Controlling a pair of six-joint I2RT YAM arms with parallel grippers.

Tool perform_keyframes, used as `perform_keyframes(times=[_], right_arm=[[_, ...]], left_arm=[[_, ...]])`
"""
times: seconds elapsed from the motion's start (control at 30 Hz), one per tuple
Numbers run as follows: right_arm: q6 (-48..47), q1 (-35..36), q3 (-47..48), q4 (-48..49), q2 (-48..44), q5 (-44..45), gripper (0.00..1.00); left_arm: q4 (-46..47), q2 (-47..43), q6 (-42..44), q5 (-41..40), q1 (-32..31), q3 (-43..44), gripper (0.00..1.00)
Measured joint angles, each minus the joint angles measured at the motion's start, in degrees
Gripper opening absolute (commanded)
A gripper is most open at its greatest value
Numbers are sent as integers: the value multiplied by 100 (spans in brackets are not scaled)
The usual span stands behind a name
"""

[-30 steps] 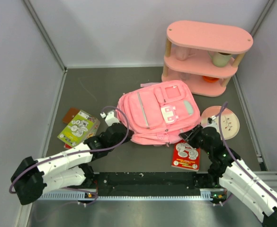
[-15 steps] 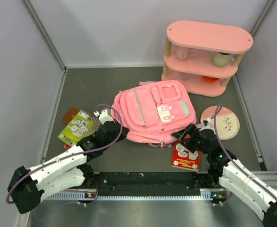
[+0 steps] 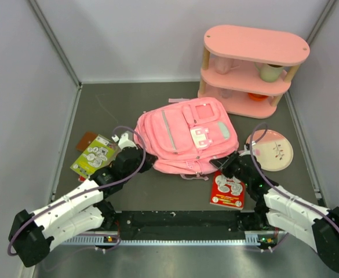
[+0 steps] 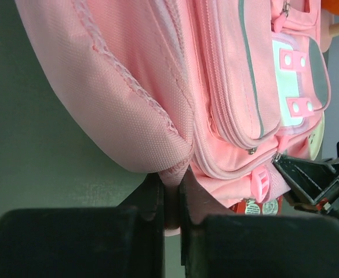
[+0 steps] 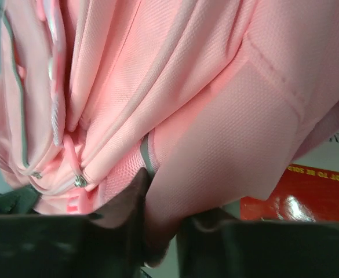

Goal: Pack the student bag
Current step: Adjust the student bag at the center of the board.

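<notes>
The student bag [image 3: 186,136] lies front-up in the middle of the table, pink with mint and white trim and a grey stripe. My left gripper [image 3: 148,164] is at its near left edge, shut on a fold of pink fabric [image 4: 172,179] that fills the narrow gap between the fingers. My right gripper [image 3: 224,162] is at the near right corner. There a thick fold of the bag [image 5: 215,168] sits pinched between its dark fingers [image 5: 128,197]. In the left wrist view the right gripper [image 4: 314,179] shows past the bag's zip pockets.
A red booklet [image 3: 227,191] lies under the right arm, near the bag's corner. A green booklet [image 3: 95,155] and a brown card [image 3: 87,140] lie at the left. A patterned plate [image 3: 272,149] sits at the right. The pink shelf unit [image 3: 253,69] stands at the back right.
The bag has slid left and a little away. The left gripper went left with it, still gripping. The right gripper opened, moved in, and closed on the bag's near right corner.
</notes>
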Motion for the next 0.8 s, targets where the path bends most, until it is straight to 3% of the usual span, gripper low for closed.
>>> perform_keyframes(times=[0.03, 0.17, 0.2, 0.53, 0.67, 0.8], right_arm=[[20, 2, -2, 146, 92, 0, 0], [149, 0, 4, 531, 245, 50, 0], [168, 7, 13, 551, 234, 50, 0], [254, 39, 461, -542, -44, 393, 0], [275, 72, 758, -828, 0, 424, 0], [352, 103, 973, -1117, 79, 442, 0]], left_arm=[[-9, -20, 2, 46, 35, 0, 48], [-125, -79, 212, 125, 210, 0, 90], [-205, -107, 284, 98, 238, 4, 97], [-1248, -1058, 1150, -570, 85, 629, 99], [-1215, -772, 1032, -1108, -1215, 874, 99], [-1211, 538, 793, -1926, -2959, 1436, 99]])
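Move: Lifted a little in the left fingers is the near-left corner of the student bag; the bag's middle lies about 11 cm ahead of that hand, 13 cm right and some 6 cm lower. A green book lies level with it, 22 cm left and 12 cm below. From the right hand, closing on the near-right corner, the bag's middle is 11 cm ahead and 11 cm left, at about its height; the red book is 10 cm back, 5 cm right, and the plate 5 cm ahead, 20 cm right. Letting go of the near-left corner, the left fingers open wide as the hand draws about 5 cm left and rises some 6 cm, then swings back and across to the right, tilting up and turning clockwise, to the near side of the bag. The right fingers finish closing on the near-right corner and lift it about 3 cm, easing slightly forward. ##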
